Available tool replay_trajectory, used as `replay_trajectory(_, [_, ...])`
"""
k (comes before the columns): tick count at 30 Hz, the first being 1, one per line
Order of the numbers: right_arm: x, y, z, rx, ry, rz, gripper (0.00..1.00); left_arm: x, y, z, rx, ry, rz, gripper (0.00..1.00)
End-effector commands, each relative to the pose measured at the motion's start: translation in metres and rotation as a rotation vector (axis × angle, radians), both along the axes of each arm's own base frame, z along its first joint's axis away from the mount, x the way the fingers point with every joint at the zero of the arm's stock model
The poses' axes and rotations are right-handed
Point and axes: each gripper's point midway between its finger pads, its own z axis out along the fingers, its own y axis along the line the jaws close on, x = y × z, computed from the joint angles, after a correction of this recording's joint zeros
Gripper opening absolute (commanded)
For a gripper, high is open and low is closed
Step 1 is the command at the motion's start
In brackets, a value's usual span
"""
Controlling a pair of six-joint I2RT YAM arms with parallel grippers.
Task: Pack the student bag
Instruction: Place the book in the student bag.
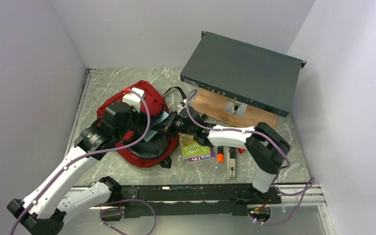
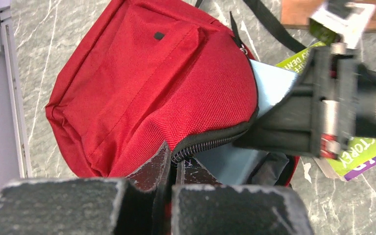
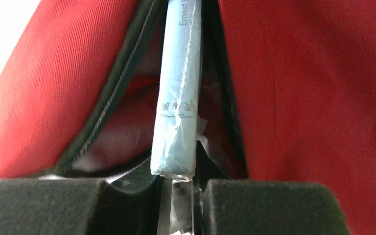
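The student bag (image 1: 149, 95), dark red with black zips, lies left of centre on the marble table, its main opening facing right. In the left wrist view my left gripper (image 2: 176, 159) is shut on the student bag's (image 2: 152, 83) black zip edge and holds that side of the opening. My right gripper (image 3: 178, 183) is shut on a light blue book (image 3: 176, 98), spine towards the camera. The book stands partway inside the bag's (image 3: 313, 98) mouth between the two zip edges. From above, the book (image 1: 159, 120) shows between the two wrists.
A flat dark teal metal box (image 1: 242, 71) leans at the back right over a wooden board (image 1: 215, 105). Green and purple booklets (image 1: 194, 148), a small orange item (image 1: 220, 157) and a black-and-white item (image 1: 231, 165) lie right of the bag. Walls close in on both sides.
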Motion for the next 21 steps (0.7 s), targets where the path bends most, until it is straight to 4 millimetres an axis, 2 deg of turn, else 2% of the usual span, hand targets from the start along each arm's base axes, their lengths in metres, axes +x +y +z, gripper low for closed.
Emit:
replay_trajectory(1, [0.032, 0.037, 0.094, 0.306, -0.193, 0.015, 0.0, 0.007, -0.014, 0.041, -0.12, -0.154, -0.063, 0.0])
replay_trajectory(4, [0.037, 0.057, 0.087, 0.322, -0.211, 0.038, 0.0, 0.009, -0.015, 0.038, -0.129, -0.141, -0.083, 0.0])
replay_trajectory(6, [0.039, 0.067, 0.069, 0.29, -0.2, 0.045, 0.0, 0.011, -0.014, 0.038, -0.138, -0.141, -0.092, 0.0])
replay_trajectory(11, [0.049, 0.076, 0.041, 0.266, -0.256, 0.011, 0.0, 0.013, -0.007, 0.036, -0.152, -0.139, -0.081, 0.0])
replay_trajectory(13, [0.052, 0.084, 0.04, 0.292, -0.301, 0.011, 0.0, 0.013, -0.005, 0.035, -0.16, -0.142, -0.074, 0.0])
replay_trajectory(17, [0.065, 0.095, 0.021, 0.248, -0.327, -0.005, 0.0, 0.019, 0.013, 0.028, -0.099, -0.141, 0.011, 0.0])
replay_trajectory(21, [0.073, 0.099, -0.002, 0.205, -0.344, -0.027, 0.01, 0.018, 0.017, 0.029, -0.096, -0.152, 0.027, 0.0])
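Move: The right hand already holds the light-blue book, its front part reaching into the bag. The middle of the bag's open mouth lies about 7 cm to this hand's left, 2 cm ahead and 7 cm below. The stacked books lie some 15 cm to its right, 8 cm back and 14 cm lower. From the left hand, which already has the raised flap pinched, the mouth is roughly 3 cm right, 1 cm back and 16 cm below. Still gripping the blue book, the right fingers slide in under the red flap, going about 8 cm left and 5 cm forward. The hand first runs level, left and forward, then sinks some 7 cm as it drives deeper into the bag, tipping slightly upward late on. The left hand keeps its pinch on the flap's zip edge and holds it up, staying almost in place. ##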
